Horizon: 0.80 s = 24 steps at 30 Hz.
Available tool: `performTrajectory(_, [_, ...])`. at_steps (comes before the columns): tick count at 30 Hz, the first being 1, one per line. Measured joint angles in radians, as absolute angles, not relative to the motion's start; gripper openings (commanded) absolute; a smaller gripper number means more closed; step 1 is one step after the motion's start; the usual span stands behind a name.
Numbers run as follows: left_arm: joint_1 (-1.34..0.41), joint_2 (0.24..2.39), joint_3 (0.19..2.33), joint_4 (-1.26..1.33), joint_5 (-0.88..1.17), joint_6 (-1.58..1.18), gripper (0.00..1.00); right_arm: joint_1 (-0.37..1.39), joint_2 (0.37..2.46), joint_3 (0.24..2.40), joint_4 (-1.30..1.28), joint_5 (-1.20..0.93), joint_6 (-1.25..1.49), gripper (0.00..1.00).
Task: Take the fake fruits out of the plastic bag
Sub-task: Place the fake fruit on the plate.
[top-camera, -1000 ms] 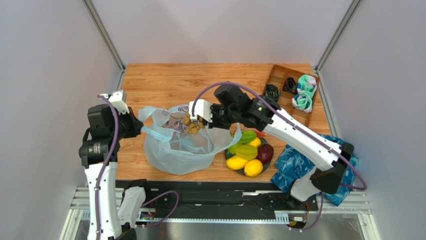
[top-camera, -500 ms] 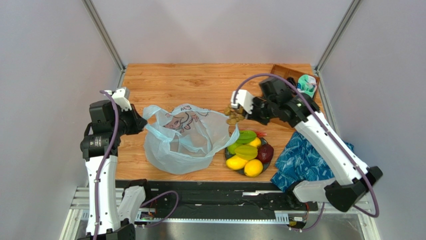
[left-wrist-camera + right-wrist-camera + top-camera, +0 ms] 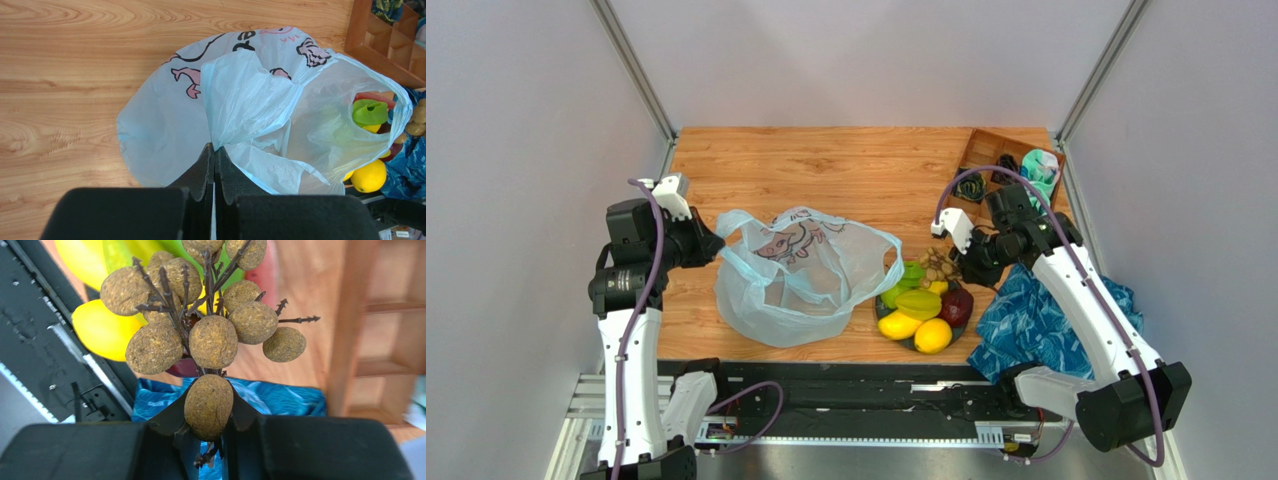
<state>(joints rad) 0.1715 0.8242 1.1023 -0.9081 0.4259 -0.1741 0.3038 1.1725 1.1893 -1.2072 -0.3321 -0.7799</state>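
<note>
The plastic bag [image 3: 791, 285] lies slumped on the wooden table, its mouth facing right. My left gripper [image 3: 714, 245] is shut on the bag's left handle [image 3: 240, 105], the thin film pinched between its fingertips [image 3: 214, 146]. My right gripper [image 3: 956, 262] is shut on a brown grape bunch [image 3: 212, 340], gripping its lowest ball. The bunch [image 3: 938, 265] hangs just over a dark plate [image 3: 888, 338]. On the plate lie other fake fruits: a yellow lemon [image 3: 933, 335], a starfruit [image 3: 919, 302], a dark red apple [image 3: 957, 305] and a green pear [image 3: 912, 272].
A wooden divided tray [image 3: 982, 150] with rolled socks sits at the back right. A blue patterned cloth [image 3: 1036, 320] lies right of the plate, under the right arm. The black rail [image 3: 846, 385] runs along the near edge.
My right arm has carried the grape bunch out of the bag's mouth and rightward to just above the plate. The left gripper has kept hold of the handle.
</note>
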Motion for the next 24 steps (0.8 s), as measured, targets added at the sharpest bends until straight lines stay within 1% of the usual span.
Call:
performTrajectory(5, [0.171, 0.825, 1.102, -0.906, 0.429, -0.174, 0.0, 0.305, 1.158, 1.097, -1.178, -0.373, -0.783, 0.0])
performTrajectory(7, [0.171, 0.825, 1.102, -0.907, 0.429, -0.173, 0.0, 0.305, 1.165, 1.087, -1.161, -0.381, -0.783, 0.02])
performTrajectory(13, [0.171, 0.825, 1.102, -0.907, 0.429, -0.173, 0.0, 0.305, 1.215, 1.069, -1.118, -0.4, -0.783, 0.28])
performTrajectory(14, [0.171, 0.825, 1.102, -0.907, 0.429, -0.173, 0.0, 0.305, 1.219, 1.064, -1.115, -0.4, -0.783, 0.36])
performTrajectory(16, [0.172, 0.825, 1.102, -0.907, 0.429, -0.172, 0.0, 0.304, 1.224, 1.056, -1.114, -0.401, -0.781, 0.42])
performTrajectory(18, [0.172, 0.825, 1.102, -0.907, 0.429, -0.172, 0.0, 0.305, 1.227, 1.051, -1.118, -0.403, -0.784, 0.53])
performTrajectory(20, [0.172, 0.825, 1.102, -0.907, 0.429, -0.172, 0.0, 0.304, 1.234, 1.05, -1.121, -0.404, -0.785, 0.6])
performTrajectory(24, [0.174, 0.825, 1.101, -0.906, 0.432, -0.172, 0.0, 0.304, 1.246, 1.054, -1.146, -0.402, -0.785, 0.61])
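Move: The right hand already holds the brown fruit bunch by its end. The loaded plate's middle lies about 8 cm to this hand's left, 5 cm back and some 13 cm below. On the plate, the dark red fruit is roughly 4 cm back and 2 cm left of the hand, and the round yellow fruit about 10 cm back and 4 cm left, both some 10 cm down. From the left hand the plate is about 34 cm right, 7 cm back and 20 cm below. Down about 5 cm, quickly at first and then easing off, the right hand lowers the brown bunch towards the fruit heaped on the plate, slipping back a centimetre or so early on. The wrist tilts nearly 10 degrees, bringing the fingertips in towards the base, and late in the descent the fingers spread wide and let go of the bunch. ##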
